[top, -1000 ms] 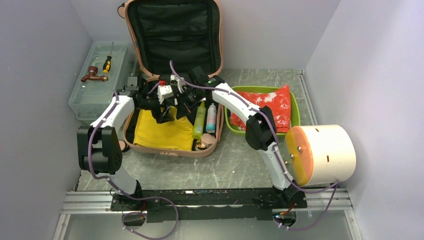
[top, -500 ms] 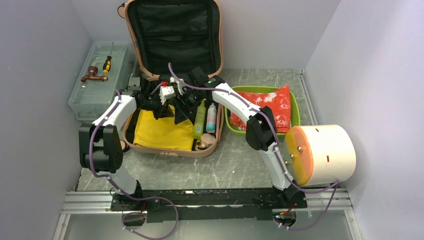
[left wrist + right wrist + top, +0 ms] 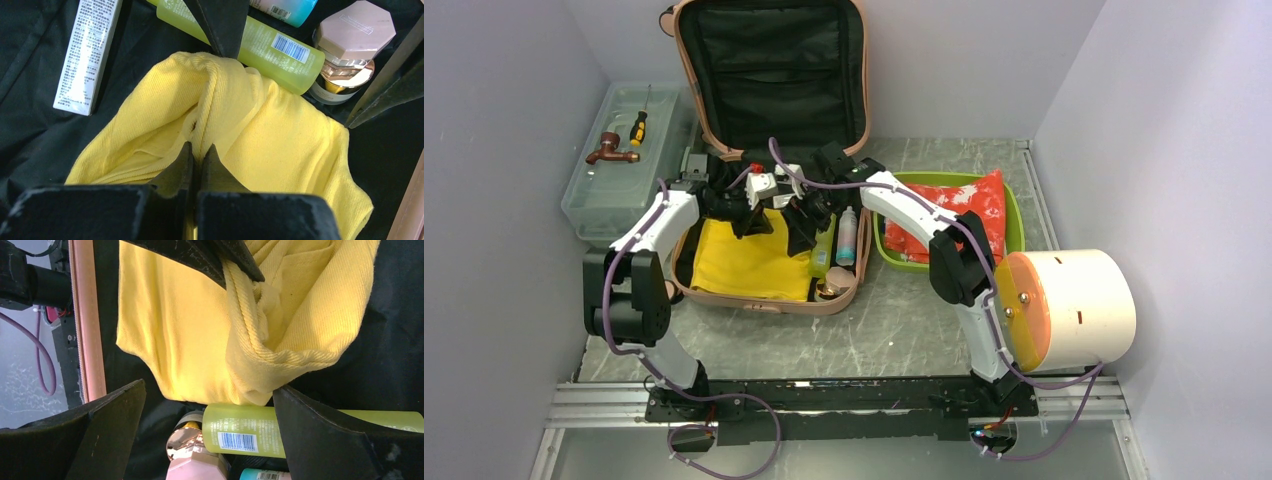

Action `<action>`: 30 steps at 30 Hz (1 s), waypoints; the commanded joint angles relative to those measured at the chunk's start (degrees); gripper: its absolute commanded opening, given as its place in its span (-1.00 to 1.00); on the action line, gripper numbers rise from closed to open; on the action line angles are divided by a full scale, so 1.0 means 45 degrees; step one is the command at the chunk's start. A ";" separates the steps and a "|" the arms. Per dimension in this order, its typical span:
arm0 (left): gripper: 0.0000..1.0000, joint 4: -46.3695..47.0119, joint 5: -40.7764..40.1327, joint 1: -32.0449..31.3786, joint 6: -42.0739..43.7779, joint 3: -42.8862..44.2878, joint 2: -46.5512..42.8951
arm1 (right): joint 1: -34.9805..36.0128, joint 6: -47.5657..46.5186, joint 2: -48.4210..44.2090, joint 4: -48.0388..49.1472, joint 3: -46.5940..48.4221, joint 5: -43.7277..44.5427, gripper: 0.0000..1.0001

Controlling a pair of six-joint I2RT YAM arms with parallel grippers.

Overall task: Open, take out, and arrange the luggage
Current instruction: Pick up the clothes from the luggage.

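The luggage, a salmon-pink suitcase, lies open with its black-lined lid upright against the back wall. Inside are a yellow cloth, a green bottle and a smaller bottle. My left gripper is shut on a raised fold of the yellow cloth, over the case's left half. My right gripper stands open just beside that fold, with nothing between its fingers. Below it lie the green bottle and a pink-capped perfume bottle. A white box rests on the lining.
A translucent toolbox at the left carries a screwdriver and a brown fitting. A lime green tray with a red cloth sits right of the case. A white drum with an orange face stands at the right.
My left gripper has shut on the yellow cloth's fold. My right gripper has let go of the cloth, opened wide and drawn a little to the right.
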 commanded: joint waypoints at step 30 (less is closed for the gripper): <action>-0.98 0.0409 -0.0720 0.0124 -0.0498 -0.0264 -0.1134 | 0.0019 0.1189 0.1401 0.1676 -0.0854 -0.0995 -0.64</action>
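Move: The raised rim of the yellow clothes, still held up by the left fingers, lies about 6 cm below the open right hand, some 2 cm left and 1 cm ahead. From that hand, the green bottle lies about 6 cm right, the blue-white bottle 11 cm right, both level with it fore and aft, and the jars 7 cm right and 9 cm back, all some 10 cm down. The rim stretch it goes for is 6 cm right of and 4 cm below the left hand, neither ahead nor back. The right hand, fingers wide open, sinks about 5 cm towards the rim of the yellow clothes beside the left gripper, drifting barely a centimetre left, then eases down and forward another centimetre each while its fingers close about two thirds of the way around the rim, without shutting yet. Meanwhile the left hand keeps its pinch on the yellow clothes and stays almost in place, holding the rim up for the right fingers. ##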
